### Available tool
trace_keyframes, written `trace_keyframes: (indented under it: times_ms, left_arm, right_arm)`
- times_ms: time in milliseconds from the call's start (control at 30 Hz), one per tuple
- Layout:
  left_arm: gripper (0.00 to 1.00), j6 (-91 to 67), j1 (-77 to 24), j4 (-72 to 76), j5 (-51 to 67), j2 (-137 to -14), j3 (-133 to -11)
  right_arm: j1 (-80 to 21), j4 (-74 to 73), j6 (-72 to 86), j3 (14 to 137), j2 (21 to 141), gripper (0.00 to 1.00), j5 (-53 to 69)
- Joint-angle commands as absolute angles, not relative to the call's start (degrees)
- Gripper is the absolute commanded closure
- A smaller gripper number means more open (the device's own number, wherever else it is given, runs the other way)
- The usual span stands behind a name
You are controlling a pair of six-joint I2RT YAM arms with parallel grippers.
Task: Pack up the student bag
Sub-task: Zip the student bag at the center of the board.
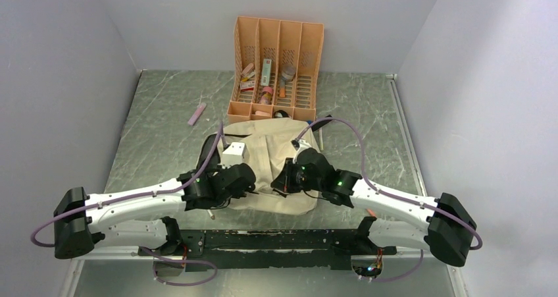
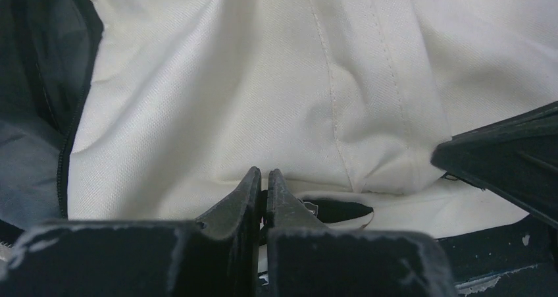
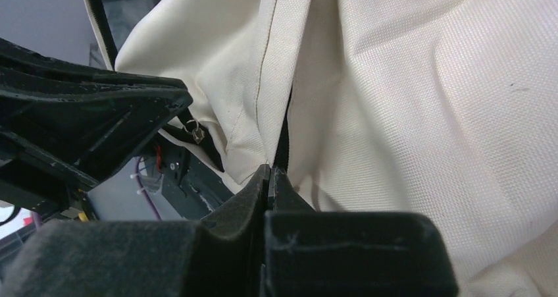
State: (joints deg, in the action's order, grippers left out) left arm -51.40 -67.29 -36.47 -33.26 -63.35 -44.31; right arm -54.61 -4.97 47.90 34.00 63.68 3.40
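Note:
The student bag (image 1: 270, 162) is a cream fabric backpack lying flat in the middle of the table, its black zipper trim (image 2: 66, 159) and grey lining showing at one side. Both grippers meet at its near edge. My left gripper (image 2: 264, 177) is shut with its tips pressed into the bag's edge beside a dark slot, and a thin dark bit sits between the fingers. My right gripper (image 3: 271, 173) is shut on a black trim strip that runs down the bag's seam into the jaws. A small metal zipper ring (image 3: 195, 132) hangs nearby.
An orange slotted desk organiser (image 1: 309, 53) stands behind the bag with several small items in its slots. A white box (image 1: 233, 151) on my left arm is above the bag's left side. A pink stick (image 1: 197, 114) lies on the table at the back left. Grey walls close in both sides.

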Motion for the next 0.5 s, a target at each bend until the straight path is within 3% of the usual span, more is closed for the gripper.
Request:
trace_keyframes:
  times_ms: [0,200,267,367,467]
  left_arm:
    - [0.95,-47.40,-66.01,-36.61,-35.24,-60.67,-43.73]
    - [0.95,-44.91,-66.01,-32.65,-32.14,-58.33,-42.28]
    - [0.95,-44.90,-66.01,-33.42,-32.58,-58.04,-42.28]
    - [0.95,-44.04,-66.01,-33.06,-32.55,-57.47,-42.45]
    - [0.95,-43.37,-66.01,-31.93,-31.82,-56.93,-42.30]
  right_arm:
    - [-53.81,-9.86,43.64,34.32,62.33,1.00,2.39]
    - [-53.83,-8.50,35.66,37.80,63.64,1.00,4.75]
    - [-53.83,-9.04,32.39,38.70,62.76,0.89,4.13]
    - [-53.88,-7.90,25.12,39.65,61.29,0.59,8.33]
    - [-53.83,-7.75,18.62,40.87,60.01,0.54,11.95]
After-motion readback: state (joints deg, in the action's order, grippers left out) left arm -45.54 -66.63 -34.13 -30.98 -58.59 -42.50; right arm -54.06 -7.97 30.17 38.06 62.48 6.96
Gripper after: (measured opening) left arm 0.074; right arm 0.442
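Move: The black pull tab is already pinched in the right hand's closed fingers, practically at its hand point. A second black tab, still gripped by the left hand, lies about 6 cm to the right hand's left, roughly level with it. The open zip edge is some 18 cm left and 13 cm ahead of the right hand. From the left hand, the right-held pull tab lies about 6 cm to the right. Letting go of the black pull tab, the right fingers spread to nearly half open while the hand rises about 2 cm off the bag front, tipping its fingertips upward and swinging counter-clockwise, some 20 degrees in all. The left hand stays shut on its own black tab, easing up about 1 cm with a slight clockwise turn. ##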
